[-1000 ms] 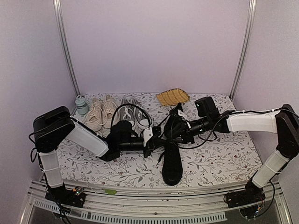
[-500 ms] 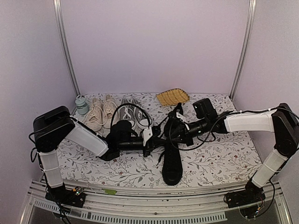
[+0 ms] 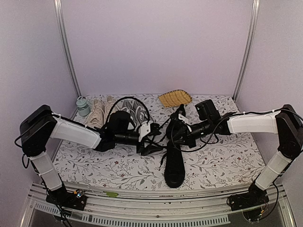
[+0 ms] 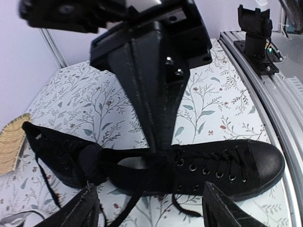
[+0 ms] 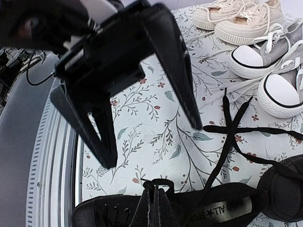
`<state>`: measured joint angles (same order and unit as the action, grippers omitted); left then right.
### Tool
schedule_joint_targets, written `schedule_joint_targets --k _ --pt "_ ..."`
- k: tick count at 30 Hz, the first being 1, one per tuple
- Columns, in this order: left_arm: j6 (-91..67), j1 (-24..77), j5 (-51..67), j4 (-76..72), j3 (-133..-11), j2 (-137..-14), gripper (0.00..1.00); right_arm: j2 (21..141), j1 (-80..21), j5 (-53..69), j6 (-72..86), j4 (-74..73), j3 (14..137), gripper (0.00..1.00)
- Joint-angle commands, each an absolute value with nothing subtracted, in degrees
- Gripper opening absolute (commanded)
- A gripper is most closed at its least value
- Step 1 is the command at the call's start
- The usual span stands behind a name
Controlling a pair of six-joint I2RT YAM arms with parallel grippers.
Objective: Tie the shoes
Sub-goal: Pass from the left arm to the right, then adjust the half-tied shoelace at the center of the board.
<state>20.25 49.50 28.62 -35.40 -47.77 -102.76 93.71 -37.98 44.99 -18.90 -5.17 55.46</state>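
Note:
One black shoe (image 3: 174, 165) lies with its toe toward the near edge; in the left wrist view this shoe (image 4: 232, 165) lies across the frame. The second black shoe (image 4: 61, 153) lies just behind its heel. My right gripper (image 5: 153, 188) is shut on a small loop of black lace (image 5: 166, 180) at the shoe's top eyelets, and shows from above as the right gripper (image 3: 175, 136). My left gripper (image 3: 152, 141) hangs open just left of the shoe, nothing between its fingers (image 4: 87, 208). Loose lace ends (image 5: 232, 130) trail across the cloth.
A beige pair (image 5: 236, 19) and a grey pair with white toe caps (image 5: 277, 66) stand at the back left. A teal bottle (image 3: 83, 106) is in the back-left corner and a woven tray (image 3: 175, 98) at the back middle. A metal rail (image 3: 142, 210) lines the near edge.
My left gripper has opened, let go of the lace and drawn back to the left, its elbow swinging outward. My right gripper has shut on the lace loop.

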Motion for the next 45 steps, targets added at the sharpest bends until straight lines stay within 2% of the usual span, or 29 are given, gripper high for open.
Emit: schedule_joint_targets --k 1,8,14,17,22,29,39,40,44,45 --pt "33.6 42.8 36.1 -8.4 -53.3 -97.6 0.74 92.6 -37.9 44.2 -18.5 -6.0 56.1 0.00" --pt "44.3 35.2 29.7 11.2 -67.9 -106.6 0.48 93.0 -38.0 43.9 -18.7 -6.3 56.3 0.00" --pt "55.7 35.4 26.9 22.8 -83.1 -118.5 0.42 92.9 -38.0 43.7 -18.6 -6.9 56.3 0.00" --pt "60.0 36.3 23.6 25.5 -86.2 -122.3 0.38 92.8 -38.0 43.7 -18.5 -6.7 56.3 0.00" --pt "62.7 37.5 18.4 26.0 -87.8 -125.6 0.31 92.9 -38.0 43.9 -18.0 -6.5 56.2 0.00" --pt "64.1 38.1 14.7 25.8 -88.1 -127.2 0.25 92.6 -38.0 44.3 -17.9 -6.6 56.0 0.00" --pt "66.4 38.4 12.6 33.2 -93.5 -131.3 0.25 92.6 -38.0 44.6 -17.9 -6.7 56.2 0.00" --pt "66.3 38.4 13.0 35.3 -94.9 -132.2 0.23 92.6 -38.0 44.6 -17.9 -6.6 56.3 0.00" --pt "65.7 38.5 15.9 44.2 -99.9 -135.4 0.02 92.9 -38.0 44.8 -18.0 -7.3 56.8 0.00" --pt "65.4 38.6 16.1 45.5 -100.3 -135.7 0.00 92.8 -38.0 44.8 -18.1 -7.6 56.9 0.00"
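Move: Lying on the table, the black laces' crossing near the free end of the nearer black shoe's lace is about 14 cm ahead of the left hand, 6 cm to its left and 12 cm below. The nearer black shoe's middle is level with that hand, 9 cm right; the far black shoe sits some 23 cm ahead, 10 cm right; the right-hand grey sneaker about 29 cm ahead, 10 cm left. From the right hand, the crossing lies about 12 cm ahead, 15 cm left, 13 cm below. Swinging away from the right hand, the left hand goes about 14 cm forward and 6 cm left, rising briefly before dropping some 12 cm to the crossed laces. Its wrist rolls nearly 50 degrees from pointing right to mostly down, and the wide-open fingers narrow, then nearly shut on the nearer shoe's lace. The right hand stays put, shut on its lace. ##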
